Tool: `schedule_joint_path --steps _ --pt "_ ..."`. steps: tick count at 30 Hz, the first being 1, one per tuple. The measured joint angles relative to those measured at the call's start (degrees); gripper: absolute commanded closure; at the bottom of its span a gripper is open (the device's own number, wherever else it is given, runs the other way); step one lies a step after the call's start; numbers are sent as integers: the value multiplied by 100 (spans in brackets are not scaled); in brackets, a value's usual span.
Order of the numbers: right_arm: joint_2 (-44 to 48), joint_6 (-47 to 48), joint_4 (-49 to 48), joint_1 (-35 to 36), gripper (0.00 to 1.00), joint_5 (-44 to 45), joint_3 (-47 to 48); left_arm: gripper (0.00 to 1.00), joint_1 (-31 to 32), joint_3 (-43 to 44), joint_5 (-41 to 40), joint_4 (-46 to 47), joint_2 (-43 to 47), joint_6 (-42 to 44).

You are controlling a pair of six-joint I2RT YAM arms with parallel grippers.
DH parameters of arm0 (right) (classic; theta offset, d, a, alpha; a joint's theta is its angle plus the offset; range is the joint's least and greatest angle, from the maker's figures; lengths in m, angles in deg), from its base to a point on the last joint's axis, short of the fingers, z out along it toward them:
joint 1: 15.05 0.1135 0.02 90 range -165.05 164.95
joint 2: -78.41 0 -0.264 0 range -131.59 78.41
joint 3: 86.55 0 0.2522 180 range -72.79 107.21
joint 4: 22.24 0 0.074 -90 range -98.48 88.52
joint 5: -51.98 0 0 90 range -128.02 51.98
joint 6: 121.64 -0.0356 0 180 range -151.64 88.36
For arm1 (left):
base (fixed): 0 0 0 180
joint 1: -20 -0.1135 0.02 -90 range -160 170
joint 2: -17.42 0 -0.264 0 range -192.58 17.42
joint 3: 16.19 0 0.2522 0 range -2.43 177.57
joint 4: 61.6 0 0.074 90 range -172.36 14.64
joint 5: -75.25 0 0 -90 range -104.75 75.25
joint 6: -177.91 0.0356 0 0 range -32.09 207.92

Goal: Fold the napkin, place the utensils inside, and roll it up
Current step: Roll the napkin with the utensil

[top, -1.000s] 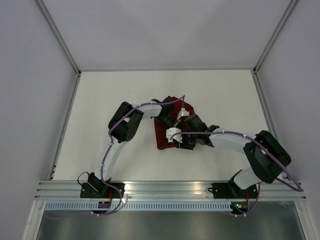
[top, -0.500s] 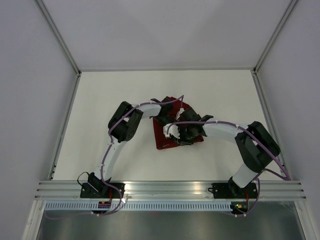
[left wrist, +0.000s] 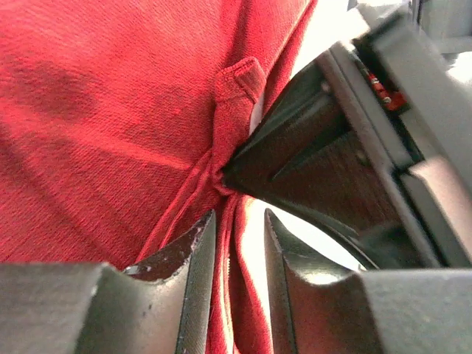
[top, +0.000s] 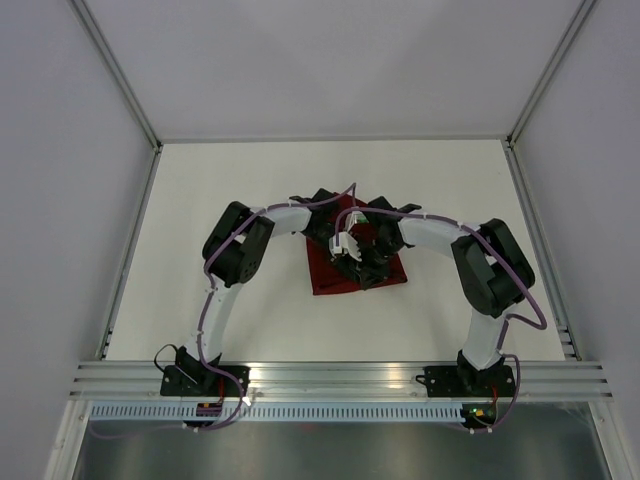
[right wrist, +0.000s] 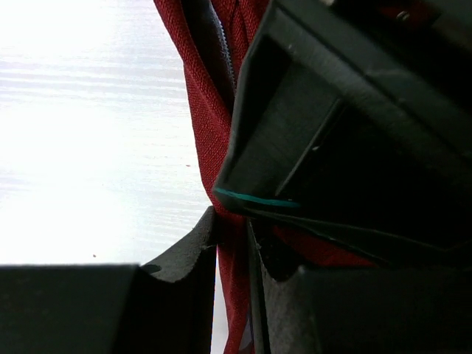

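Observation:
The dark red napkin lies rumpled at the table's middle, mostly under both grippers. My left gripper and right gripper meet tip to tip over it. In the left wrist view, a hemmed fold of the napkin runs between my left gripper's jaws, with a lit gap beside the cloth. The right gripper's dark finger pinches the cloth just ahead. In the right wrist view, my right gripper is shut on a strip of napkin.
The white table is walled by grey panels, with an aluminium rail along the near edge. The left gripper's black body fills the right wrist view's right side.
My right gripper has turned in place, over the napkin, to meet the left gripper. The left arm has shifted slightly left. The napkin's visible outline has widened to the right.

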Motion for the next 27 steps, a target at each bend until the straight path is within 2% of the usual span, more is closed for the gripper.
schedule_joint_path --steps 9,17,22,27 --pt "-745 262 1021 -258 89 -505 837 64 -531 -1156 -938 1591 1161 -966" --pt "-1399 396 1871 -439 89 -859 1550 68 -903 -2750 -2953 3112 3045 -1753" --pt "-1709 396 2312 -479 89 -1021 1853 65 -721 -3746 -4142 3985 4393 -1862" --pt "-1961 387 2712 -476 89 -1126 2052 60 76 -4487 -5298 4769 5410 -1473"
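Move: The right fingers already pinch the napkin's near edge; that pinched spot lies about 3 cm to the left gripper's right, level fore and aft and roughly 1 cm below it. The napkin's middle is some 9 cm ahead of the right gripper and 2 cm to its left. From the left gripper, the middle is about 8 cm ahead and the near-left corner about 9 cm to the left and 3 cm back. Draw the left gripper, already open, clear of the pinched edge: forward and left first, about 9 cm each way, then mostly up to some 13 cm, easing back a little at the end. Swing its fingers counter-clockwise from pointing right-and-back to right-and-forward. Keep the right fingers closed on the edge, almost in place, and tilt that hand about 25 degrees so its tips swing back towards the base. ##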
